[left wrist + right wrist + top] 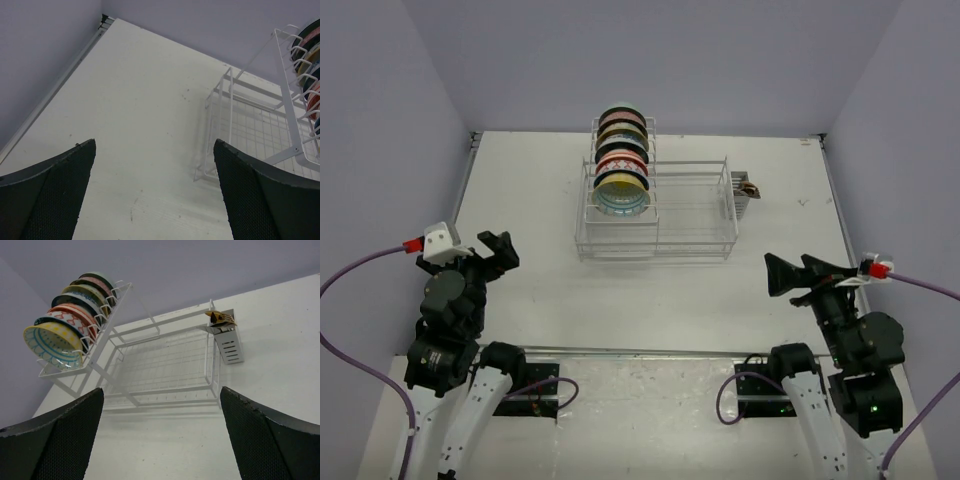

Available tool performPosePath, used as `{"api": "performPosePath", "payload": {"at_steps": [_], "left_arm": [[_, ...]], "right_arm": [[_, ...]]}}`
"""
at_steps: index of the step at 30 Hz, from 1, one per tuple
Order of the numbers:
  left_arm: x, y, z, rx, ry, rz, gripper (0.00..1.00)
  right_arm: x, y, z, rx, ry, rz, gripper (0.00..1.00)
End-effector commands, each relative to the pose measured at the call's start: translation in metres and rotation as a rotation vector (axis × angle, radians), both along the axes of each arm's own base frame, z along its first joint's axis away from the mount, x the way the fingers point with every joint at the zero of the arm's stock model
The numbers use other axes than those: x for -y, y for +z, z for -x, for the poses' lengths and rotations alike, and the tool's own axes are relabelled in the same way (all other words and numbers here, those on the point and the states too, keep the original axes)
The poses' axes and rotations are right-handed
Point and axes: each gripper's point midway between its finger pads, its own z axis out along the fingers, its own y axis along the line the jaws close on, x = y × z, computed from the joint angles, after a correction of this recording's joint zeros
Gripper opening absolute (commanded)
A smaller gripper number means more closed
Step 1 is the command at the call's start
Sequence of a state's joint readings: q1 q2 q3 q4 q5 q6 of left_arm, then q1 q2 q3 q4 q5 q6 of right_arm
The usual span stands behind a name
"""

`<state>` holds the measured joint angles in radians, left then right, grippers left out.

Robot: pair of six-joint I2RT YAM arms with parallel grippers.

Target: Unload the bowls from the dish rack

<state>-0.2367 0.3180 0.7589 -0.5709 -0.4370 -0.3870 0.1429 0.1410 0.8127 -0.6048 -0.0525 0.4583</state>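
Several bowls [621, 160] stand on edge in a row in the raised slot tier of the white wire dish rack [657, 228] at the back middle of the table. The front bowl [621, 190] is yellow outside with a blue-white inside. My left gripper [498, 250] is open and empty, well to the front left of the rack. My right gripper [773, 276] is open and empty, to the front right of it. The left wrist view shows the rack's corner [225, 125] and bowl rims [312, 65] beyond the open gripper [155, 195]. The right wrist view shows the bowls [65, 315] and rack [165, 365] beyond its gripper [162, 435].
A grey cutlery holder [744, 186] with a brown-yellow item in it hangs on the rack's right end; it also shows in the right wrist view [227, 342]. The rack's lower basket holds nothing. Walls close the table at the left, back and right.
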Motion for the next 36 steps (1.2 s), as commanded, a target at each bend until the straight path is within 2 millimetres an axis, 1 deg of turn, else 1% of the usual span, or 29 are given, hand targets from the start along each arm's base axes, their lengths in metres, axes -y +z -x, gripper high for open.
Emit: {"api": "performPosePath", "payload": {"at_steps": [1,6,7,9,10,11,12,13,14,15,16,17,18,19,20,21,22,25,26,27,28,29,30,31,32,33,34,35,36], "left_arm": [[-0.005,0.004,0.001,0.022,0.037,0.027,1.0],[-0.007,0.003,0.002,0.021,0.052,0.032,1.0],[-0.008,0.002,0.002,0.019,0.057,0.032,1.0],[-0.012,0.003,0.004,0.018,0.083,0.034,1.0],[-0.014,0.002,0.005,0.016,0.094,0.042,1.0],[-0.016,0.003,0.006,0.019,0.103,0.045,1.0],[-0.017,0.002,0.007,0.018,0.111,0.046,1.0],[-0.018,0.004,0.008,0.029,0.116,0.05,1.0],[-0.019,0.004,0.008,0.03,0.117,0.051,1.0],[-0.018,0.003,0.008,0.032,0.115,0.049,1.0],[-0.019,0.004,0.008,0.037,0.118,0.051,1.0],[-0.019,0.003,0.008,0.032,0.118,0.048,1.0],[-0.019,0.002,0.007,0.03,0.12,0.046,1.0],[-0.02,0.0,0.006,0.024,0.123,0.045,1.0],[-0.019,-0.002,0.005,0.021,0.123,0.044,1.0],[-0.019,-0.003,0.004,0.021,0.123,0.042,1.0],[-0.019,-0.005,0.003,0.012,0.123,0.04,1.0],[-0.022,-0.007,0.001,-0.002,0.14,0.037,1.0],[-0.023,-0.007,0.001,-0.005,0.145,0.036,1.0],[-0.025,-0.008,0.0,-0.011,0.157,0.035,1.0],[-0.026,-0.009,0.0,-0.015,0.16,0.034,1.0],[-0.026,-0.009,0.0,-0.014,0.162,0.036,1.0],[-0.029,-0.01,-0.001,-0.016,0.172,0.034,1.0],[-0.029,-0.01,-0.001,-0.017,0.176,0.034,1.0],[-0.03,-0.01,-0.001,-0.017,0.179,0.034,1.0],[-0.031,-0.011,-0.001,-0.02,0.183,0.033,1.0],[-0.031,-0.011,0.0,-0.019,0.183,0.034,1.0],[-0.03,-0.011,-0.001,-0.019,0.18,0.034,1.0],[-0.029,-0.012,-0.002,-0.022,0.176,0.034,1.0]], "right_arm": [[-0.001,0.009,-0.001,0.036,0.002,-0.034,0.99],[0.0,0.006,-0.008,0.017,-0.021,-0.115,0.99],[-0.002,0.007,-0.009,0.005,-0.023,-0.191,0.99],[-0.008,0.007,-0.009,-0.003,0.006,-0.279,0.99],[-0.018,0.015,-0.006,-0.003,0.055,-0.398,0.99],[-0.024,0.007,-0.009,-0.03,0.08,-0.459,0.99],[-0.029,0.017,-0.006,0.001,0.121,-0.535,0.99],[-0.035,0.02,-0.005,-0.028,0.164,-0.687,0.99],[-0.041,0.021,-0.006,-0.036,0.203,-0.758,0.99],[-0.05,0.021,-0.009,-0.053,0.278,-0.888,0.99],[-0.053,0.02,-0.011,-0.065,0.305,-0.943,0.99],[-0.055,0.016,-0.015,-0.086,0.317,-0.98,0.99],[-0.055,0.021,-0.015,-0.082,0.324,-1.002,0.99],[-0.055,0.022,-0.02,-0.103,0.31,-1.019,0.99],[-0.053,0.033,-0.018,-0.091,0.313,-1.029,0.99],[-0.053,0.036,-0.019,-0.095,0.312,-1.043,0.99],[-0.054,0.044,-0.02,-0.09,0.331,-1.078,0.99],[-0.058,0.053,-0.032,-0.121,0.334,-1.119,0.99],[-0.063,0.057,-0.04,-0.15,0.329,-1.126,0.99],[-0.075,0.062,-0.039,-0.175,0.375,-1.124,0.99],[-0.077,0.08,-0.041,-0.145,0.386,-1.136,0.99],[-0.088,0.076,-0.055,-0.194,0.368,-1.129,0.99],[-0.11,0.078,-0.051,-0.242,0.418,-1.098,0.99],[-0.113,0.079,-0.06,-0.241,0.371,-1.104,0.99],[-0.129,0.079,-0.069,-0.281,0.362,-1.094,0.99],[-0.151,0.082,-0.062,-0.311,0.414,-1.087,0.99],[-0.154,0.085,-0.069,-0.3,0.371,-1.109,0.99],[-0.163,0.084,-0.072,-0.314,0.361,-1.118,0.99],[-0.187,0.074,-0.073,-0.366,0.365,-1.112,0.99]]}}
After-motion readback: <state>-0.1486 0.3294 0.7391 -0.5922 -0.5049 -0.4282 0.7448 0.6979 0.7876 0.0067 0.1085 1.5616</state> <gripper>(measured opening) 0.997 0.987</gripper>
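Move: The yellow-dotted bowl at the front of the stack lies about 28 cm to the right hand's left, 19 cm ahead and 5 cm lower. The red-patterned bowl sits roughly 3 cm beyond it. The rack's empty side is about 14 cm left of the hand, 23 cm out and 25 cm down; the cutlery holder is some 30 cm ahead, 2 cm right and 22 cm down. From the left hand, the yellow-dotted bowl is about 15 cm ahead and 25 cm right, near level. Rolling first so its left side rises some 60 degrees, the right hand barely travels, dipping slightly, then sweeps left about 18 cm with some forward and upward travel towards the yellow-dotted bowl, fingers swinging to point forward-left. They stay wide open, touching nothing. The empty left hand edges about 3 cm left, away from the rack. ##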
